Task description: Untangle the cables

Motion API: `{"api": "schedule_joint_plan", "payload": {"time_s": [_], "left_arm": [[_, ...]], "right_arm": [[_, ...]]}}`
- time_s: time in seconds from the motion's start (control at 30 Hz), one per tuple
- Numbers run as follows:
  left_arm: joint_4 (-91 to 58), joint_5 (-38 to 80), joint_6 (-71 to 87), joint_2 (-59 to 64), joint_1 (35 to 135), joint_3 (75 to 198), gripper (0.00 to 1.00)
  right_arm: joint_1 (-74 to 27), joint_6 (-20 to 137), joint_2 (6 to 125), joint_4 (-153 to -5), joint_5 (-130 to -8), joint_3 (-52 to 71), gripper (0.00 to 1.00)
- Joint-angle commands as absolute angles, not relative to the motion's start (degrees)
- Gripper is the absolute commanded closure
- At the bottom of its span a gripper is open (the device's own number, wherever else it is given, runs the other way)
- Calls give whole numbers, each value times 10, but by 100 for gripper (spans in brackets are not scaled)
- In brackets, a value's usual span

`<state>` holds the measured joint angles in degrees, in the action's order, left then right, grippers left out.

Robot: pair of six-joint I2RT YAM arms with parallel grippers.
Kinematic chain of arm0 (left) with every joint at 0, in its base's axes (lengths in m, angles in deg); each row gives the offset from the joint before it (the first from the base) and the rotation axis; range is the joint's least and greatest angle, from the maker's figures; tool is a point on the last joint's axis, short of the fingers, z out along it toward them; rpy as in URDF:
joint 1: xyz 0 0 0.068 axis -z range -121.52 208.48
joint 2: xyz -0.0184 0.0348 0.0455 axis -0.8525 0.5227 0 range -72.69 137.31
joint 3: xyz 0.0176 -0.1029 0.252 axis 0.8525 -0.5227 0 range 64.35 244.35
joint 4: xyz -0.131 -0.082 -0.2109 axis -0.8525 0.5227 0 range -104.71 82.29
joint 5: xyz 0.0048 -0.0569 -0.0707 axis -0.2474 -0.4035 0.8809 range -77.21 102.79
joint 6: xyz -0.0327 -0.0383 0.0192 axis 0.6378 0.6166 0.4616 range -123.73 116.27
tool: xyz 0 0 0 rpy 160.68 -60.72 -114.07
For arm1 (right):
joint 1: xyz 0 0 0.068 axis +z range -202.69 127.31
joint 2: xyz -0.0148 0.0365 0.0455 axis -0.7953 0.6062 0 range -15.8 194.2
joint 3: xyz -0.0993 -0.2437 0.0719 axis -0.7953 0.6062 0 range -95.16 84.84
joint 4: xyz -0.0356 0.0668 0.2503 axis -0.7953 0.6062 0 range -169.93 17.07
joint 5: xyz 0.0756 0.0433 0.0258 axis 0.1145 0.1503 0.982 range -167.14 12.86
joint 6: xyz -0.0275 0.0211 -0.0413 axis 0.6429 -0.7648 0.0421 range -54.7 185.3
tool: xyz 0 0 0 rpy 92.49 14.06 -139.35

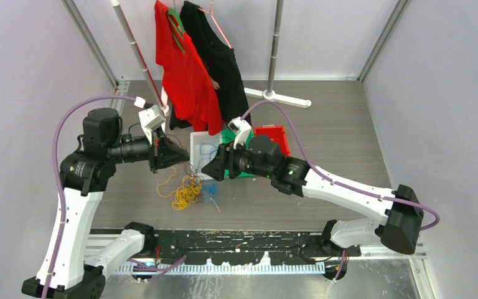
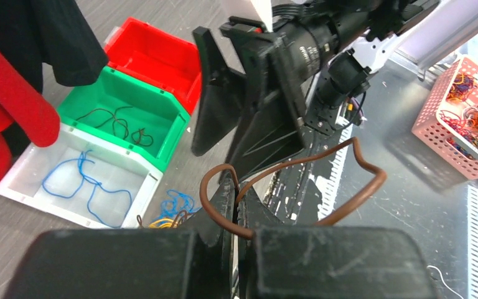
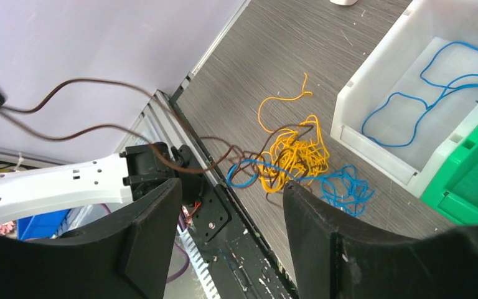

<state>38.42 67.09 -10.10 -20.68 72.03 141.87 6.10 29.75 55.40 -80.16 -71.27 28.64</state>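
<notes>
The cables (image 1: 187,190) lie on the table as a tangled bunch of yellow-orange, blue and dark strands (image 3: 292,159). One brown cable (image 3: 99,83) runs up out of the bunch to my left gripper (image 2: 238,182), which is shut on it, and a brown loop (image 2: 364,187) sticks out beside the jaws. In the top view the left gripper (image 1: 185,158) hangs above the bunch. My right gripper (image 3: 230,202) faces it from the right (image 1: 207,169), open and holding nothing, above the far edge of the bunch.
Three bins stand behind the bunch: a white bin (image 2: 12,180) holding a blue cable (image 3: 423,106), a green bin (image 2: 162,131) holding a dark cable, and a red bin (image 2: 155,56). A pink basket (image 2: 429,124) of cables sits off the table. Red and black shirts (image 1: 187,75) hang behind.
</notes>
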Motion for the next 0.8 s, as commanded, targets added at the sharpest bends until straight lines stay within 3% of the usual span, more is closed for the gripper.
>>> {"api": "schedule_joint_plan", "payload": {"time_s": [0.0, 0.77], "left_arm": [[415, 704, -104, -208, 721, 1451, 100], [394, 728, -60, -190, 722, 1496, 100]], "right_arm": [[67, 305, 575, -873, -704, 244, 34], [101, 286, 718, -943, -725, 184, 32]]}}
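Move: Just ahead of the open right fingers hangs the brown cable's knot, snagged with a blue loop: about 5 cm to that hand's left, 1 cm back and 5 cm lower. The yellow cable heap lies some 7 cm to its left, 2 cm back, and the blue heap about 1 cm left, 1 cm back, both some 24 cm below. The white bin is roughly 10 cm ahead and 1 cm left. From the left hand, the knot hangs about 13 cm straight down. Reaching left towards the knot hanging under the left gripper, the right hand travels about 6 cm with its fingers staying wide open and pointing left, nearly level at first, then sinking about 1 cm at the end, so the brown strands come between the fingertips. The left hand stays almost in place, still pinching the brown cable up high. ##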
